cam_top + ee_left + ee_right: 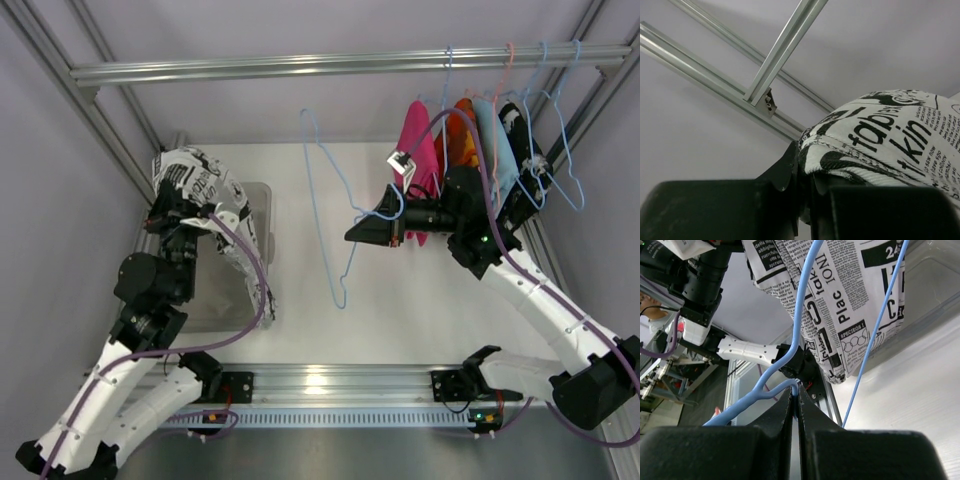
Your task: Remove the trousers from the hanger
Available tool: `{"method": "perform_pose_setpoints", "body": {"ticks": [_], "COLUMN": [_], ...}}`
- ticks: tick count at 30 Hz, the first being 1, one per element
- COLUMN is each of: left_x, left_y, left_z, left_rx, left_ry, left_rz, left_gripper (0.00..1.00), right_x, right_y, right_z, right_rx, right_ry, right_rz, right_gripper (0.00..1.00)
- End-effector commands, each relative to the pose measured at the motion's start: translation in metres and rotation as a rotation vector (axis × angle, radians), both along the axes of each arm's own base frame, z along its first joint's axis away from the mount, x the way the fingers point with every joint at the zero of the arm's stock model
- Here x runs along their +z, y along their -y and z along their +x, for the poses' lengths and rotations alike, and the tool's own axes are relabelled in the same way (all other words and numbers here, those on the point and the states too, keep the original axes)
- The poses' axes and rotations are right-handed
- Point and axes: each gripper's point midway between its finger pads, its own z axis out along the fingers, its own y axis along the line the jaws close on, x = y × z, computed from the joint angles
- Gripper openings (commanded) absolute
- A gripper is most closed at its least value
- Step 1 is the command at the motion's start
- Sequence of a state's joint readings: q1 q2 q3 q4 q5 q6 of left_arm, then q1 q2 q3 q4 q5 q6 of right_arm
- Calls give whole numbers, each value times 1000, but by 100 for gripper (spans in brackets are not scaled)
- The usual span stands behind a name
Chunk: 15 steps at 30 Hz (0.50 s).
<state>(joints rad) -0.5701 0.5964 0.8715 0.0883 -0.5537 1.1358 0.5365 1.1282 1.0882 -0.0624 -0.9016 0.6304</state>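
Observation:
The trousers (pixel 243 250), white with black newspaper print, hang from my left gripper (pixel 188 203), which is shut on one edge and holds them up at the left, over a clear bin. In the left wrist view the cloth (pixel 890 135) is pinched between the jaws of that gripper (pixel 807 175). The light-blue wire hanger (pixel 321 220) is bare and hangs in mid-air at the centre, apart from the trousers. My right gripper (pixel 352 234) is shut on its wire. The right wrist view shows that gripper (pixel 796 392) clamping the hanger (pixel 805 315), with the trousers (pixel 840 290) behind.
A clear plastic bin (pixel 258 200) stands on the white table at the left, also seen in the right wrist view (pixel 935 290). A metal rail (pixel 300 66) crosses the back. Pink, orange and light-blue garments (pixel 470 150) hang on wire hangers at its right end, close behind my right arm.

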Motion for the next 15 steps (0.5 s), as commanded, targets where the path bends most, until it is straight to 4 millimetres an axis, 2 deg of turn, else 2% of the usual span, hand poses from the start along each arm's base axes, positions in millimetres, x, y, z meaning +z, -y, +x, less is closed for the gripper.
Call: {"method": "perform_pose_setpoints", "body": {"ticks": [1, 10, 12, 15], "left_x": [51, 84, 82, 59], "left_y": [-30, -55, -57, -57], "left_z": [-24, -36, -35, -26], "left_rx": [81, 219, 248, 290], "left_ry": [168, 162, 140, 55], "left_rz": [-110, -88, -41, -6], "left_gripper": [0, 0, 0, 0], "right_x": [28, 28, 29, 31], "right_y": [3, -1, -2, -3], "right_z": [-8, -3, -2, -1], "right_rx": [13, 15, 15, 15], "right_ry": [97, 83, 86, 86], "right_rz": [35, 46, 48, 49], "right_gripper": [0, 0, 0, 0]}}
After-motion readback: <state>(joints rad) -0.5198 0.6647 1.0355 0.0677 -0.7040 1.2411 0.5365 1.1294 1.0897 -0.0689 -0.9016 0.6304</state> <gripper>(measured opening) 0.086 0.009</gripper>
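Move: The left hand has the newspaper-print trousers in its fingers, high above the clear box; the middle of the box is about 3 cm ahead, level sideways and some 42 cm below. The blue hanger's middle is some 30 cm to the right of this hand, about level in reach and 7 cm lower. From the right hand, which grips that hanger, the box is about 31 cm left, 8 cm farther out and 33 cm down. Still pinching the trousers by their top end, the left hand carries them left, away from the hanger, and soon lifts as well: about 4 cm each way, drawing slightly back late on. It turns roughly 15 degrees counter-clockwise with the fingers staying closed on the cloth. The right hand stays put and keeps its grip on the bare hanger. ##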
